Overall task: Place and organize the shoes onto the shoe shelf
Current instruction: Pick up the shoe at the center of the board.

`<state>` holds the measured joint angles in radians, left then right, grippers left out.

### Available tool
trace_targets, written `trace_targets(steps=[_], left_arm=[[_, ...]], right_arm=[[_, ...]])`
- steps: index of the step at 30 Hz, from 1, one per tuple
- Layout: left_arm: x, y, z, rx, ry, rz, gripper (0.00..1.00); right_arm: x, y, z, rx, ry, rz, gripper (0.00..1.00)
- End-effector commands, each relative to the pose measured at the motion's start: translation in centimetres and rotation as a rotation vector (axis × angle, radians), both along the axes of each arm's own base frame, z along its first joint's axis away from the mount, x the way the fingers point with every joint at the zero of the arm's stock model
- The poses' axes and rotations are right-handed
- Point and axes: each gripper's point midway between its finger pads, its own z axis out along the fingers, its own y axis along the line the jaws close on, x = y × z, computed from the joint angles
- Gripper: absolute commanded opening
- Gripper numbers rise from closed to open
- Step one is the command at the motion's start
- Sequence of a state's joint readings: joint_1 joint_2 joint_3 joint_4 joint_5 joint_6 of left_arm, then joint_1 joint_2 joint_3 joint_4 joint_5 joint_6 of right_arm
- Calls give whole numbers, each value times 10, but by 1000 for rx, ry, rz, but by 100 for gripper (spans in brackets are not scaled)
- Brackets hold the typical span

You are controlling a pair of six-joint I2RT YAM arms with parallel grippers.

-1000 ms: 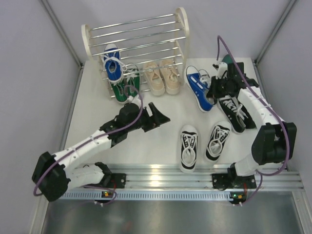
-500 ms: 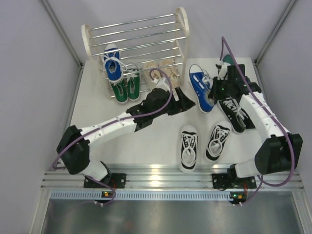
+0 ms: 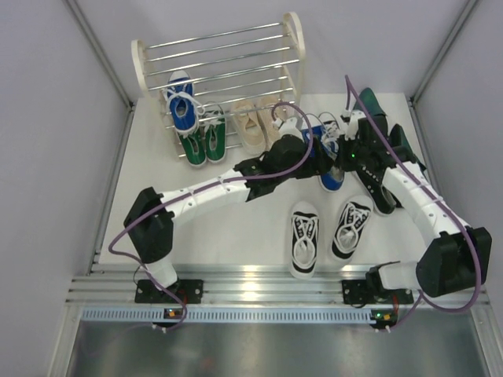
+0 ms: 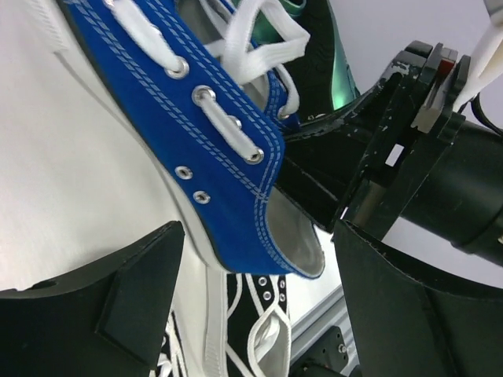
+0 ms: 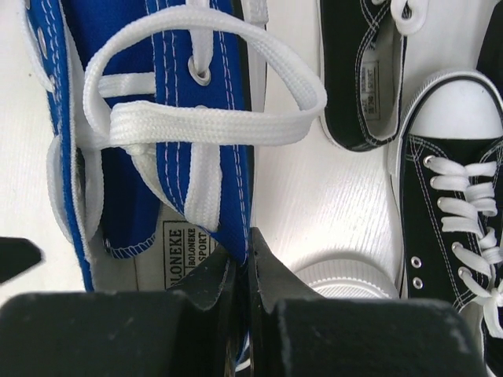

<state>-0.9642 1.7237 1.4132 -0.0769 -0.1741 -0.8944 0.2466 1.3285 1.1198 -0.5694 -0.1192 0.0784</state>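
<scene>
My right gripper [image 5: 250,263] is shut on the side wall of a blue sneaker [image 5: 169,118], pinching the canvas by the heel opening. The shoe hangs tilted above the table. My left gripper [image 4: 259,314] is open, and the heel of the blue sneaker [image 4: 236,181] sits between its wide-apart fingers [image 4: 118,306] without touching them. From above, both grippers, left [image 3: 317,155] and right [image 3: 340,162], meet at this blue sneaker [image 3: 331,180]. The shoe shelf [image 3: 140,67] stands at the back. Its other blue sneaker [image 3: 181,108] lies on an upper tier, with green sneakers [image 3: 203,143] below and beige sneakers [image 3: 260,126] beside them.
A black-and-white pair [image 3: 305,236] lies near the front rail. Another black-and-white sneaker [image 3: 384,192] lies under my right arm, and a glossy dark green dress shoe [image 3: 370,102] sits at the back right. A black-and-white sneaker [image 4: 263,330] lies below the lifted heel.
My left arm has swung right across the table, from near the green sneakers to the blue sneaker. My right gripper has shifted slightly toward the front with the shoe in it.
</scene>
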Motion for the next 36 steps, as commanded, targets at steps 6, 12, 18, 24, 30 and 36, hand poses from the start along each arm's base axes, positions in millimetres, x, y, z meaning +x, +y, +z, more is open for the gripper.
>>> trace_targets(steps=[6,12,18,24,30,36], left_arm=[[-14,-26,-19,207,-37,-2,80],[-15,-7,-35,266,-45,78,74],[-23,-8,-50,280,-19,55,69],[-30,11,-56,316,-38,75,58],[-24,25,-60,386,-101,85,15],[-27,26,-42,367,-134,50,0]], right_arm=[[13,15,74,89,-231,38,0],[5,19,73,98,-211,68,0],[3,24,76,139,-196,69,0],[1,29,85,168,-185,72,0],[-12,42,94,230,-190,144,0],[-19,44,104,251,-219,174,0]])
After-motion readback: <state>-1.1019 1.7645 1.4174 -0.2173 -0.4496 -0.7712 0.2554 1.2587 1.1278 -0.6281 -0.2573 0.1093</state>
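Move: The blue shoe already hangs from my right hand by the right edge of its collar, toe forward; its middle is about 4 cm ahead, 3 cm left and 3 cm below that hand. From my open left hand it lies some 4 cm ahead, 3 cm right and 9 cm below. On the table, roughly 17 cm below my left hand, the laced shoe is 22 cm back and 4 cm left, the striped shoe 18 cm back and 10 cm right, and the black sneaker 12 cm ahead and 4 cm right. I slip my left hand a little right over the blue shoe, then sink it about 5 cm and draw it back some 3 cm, easing left again and rolling its left side up some 15 degrees, and shut its open fingers on the left collar edge. My right hand keeps its pinch on the other edge, bringing the shoe a couple of centimetres back, left and up. ##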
